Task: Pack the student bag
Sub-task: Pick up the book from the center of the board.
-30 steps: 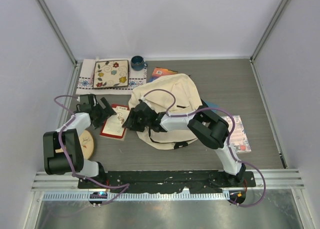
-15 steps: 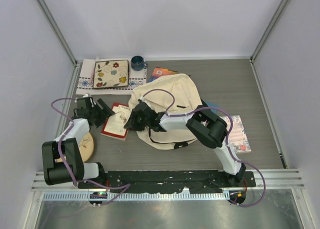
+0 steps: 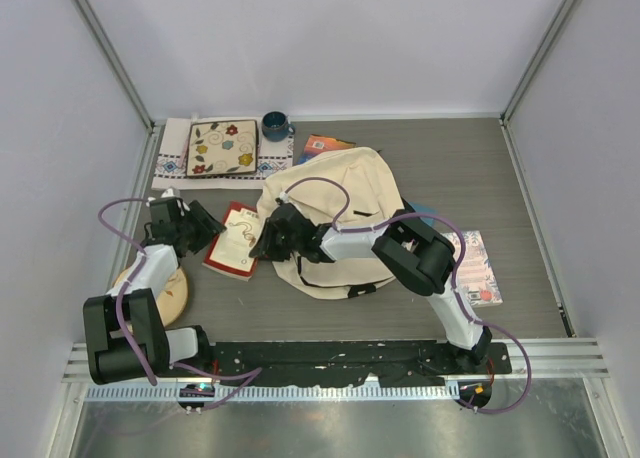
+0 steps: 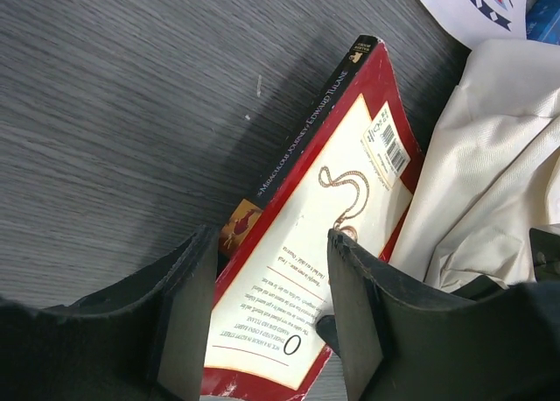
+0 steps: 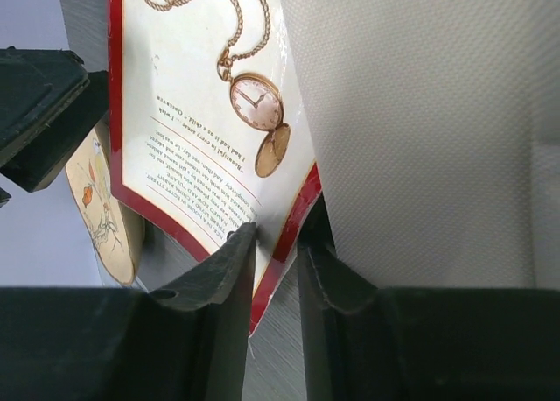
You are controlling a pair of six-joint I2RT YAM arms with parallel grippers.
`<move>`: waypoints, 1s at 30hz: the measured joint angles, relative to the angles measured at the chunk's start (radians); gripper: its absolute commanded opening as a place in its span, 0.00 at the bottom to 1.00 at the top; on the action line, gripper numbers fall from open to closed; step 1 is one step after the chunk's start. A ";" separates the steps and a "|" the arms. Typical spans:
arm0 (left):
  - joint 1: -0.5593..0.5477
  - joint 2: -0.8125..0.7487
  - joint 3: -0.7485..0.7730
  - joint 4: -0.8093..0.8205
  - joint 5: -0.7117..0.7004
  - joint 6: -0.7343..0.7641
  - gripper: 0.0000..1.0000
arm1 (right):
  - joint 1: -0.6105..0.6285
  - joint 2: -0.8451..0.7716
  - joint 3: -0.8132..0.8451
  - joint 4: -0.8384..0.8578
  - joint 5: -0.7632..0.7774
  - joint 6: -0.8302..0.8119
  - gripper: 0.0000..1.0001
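Observation:
The cream student bag (image 3: 340, 193) lies slumped mid-table, its cloth filling the right of both wrist views (image 4: 490, 156) (image 5: 420, 112). A red book with a cream back cover (image 3: 232, 243) rests just left of it. My right gripper (image 3: 262, 246) reaches across the bag's front and is shut on the book's near corner (image 5: 192, 112); the corner sits pinched in the right gripper (image 5: 276, 243). My left gripper (image 3: 198, 228) hovers at the book's left end. The left gripper (image 4: 271, 331) is open, and the book (image 4: 332, 208) shows between its fingers, which do not touch it.
A round wooden coaster (image 3: 170, 288) lies beside the left arm. A floral tile on a white mat (image 3: 222, 148) and a blue cup (image 3: 275, 128) stand at the back left. A colourful book (image 3: 322, 143) peeks out behind the bag; another (image 3: 480, 268) lies at the right.
The left arm has hardly moved, and its jaws have narrowed over the book's end. The right jaws have closed on the book's corner.

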 measured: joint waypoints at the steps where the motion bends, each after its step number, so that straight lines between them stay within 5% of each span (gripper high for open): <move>1: 0.000 0.000 -0.002 0.003 0.000 0.000 0.54 | -0.001 0.000 0.000 0.000 -0.001 -0.001 0.13; 3: 0.001 0.000 -0.002 0.008 0.000 0.000 0.52 | -0.004 0.000 0.000 0.000 -0.008 -0.001 0.01; 7: 0.001 0.000 -0.002 0.009 -0.004 0.003 0.52 | -0.007 0.000 0.000 0.003 -0.016 0.001 0.01; 16: -0.003 -0.106 0.001 -0.111 -0.047 0.019 0.87 | -0.011 0.000 -0.008 0.060 -0.064 -0.026 0.01; 30: -0.019 -0.292 0.111 -0.354 -0.147 0.026 1.00 | -0.052 -0.091 -0.056 0.272 -0.220 -0.023 0.01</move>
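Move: The book lies just to the left of my right fingertips, which straddle its right edge: its middle is about 5 cm left and 3 cm ahead, level with them. The bag's middle is some 18 cm right and 6 cm ahead of my right hand. From my left hand, at the spine side, the book's middle is about 4 cm right, 2 cm back and 3 cm below, and the round plate about 14 cm left and 15 cm back. I shut my right fingers on the book's right edge, pinching the upper cover and some pages, then lift about 9 cm, the hand's left side rolling up roughly 15 degrees and the wrist turning a little counter-clockwise. As that lift starts, my left hand opens wide around the spine side and rises some 6 cm while drawing back about 3 cm. ##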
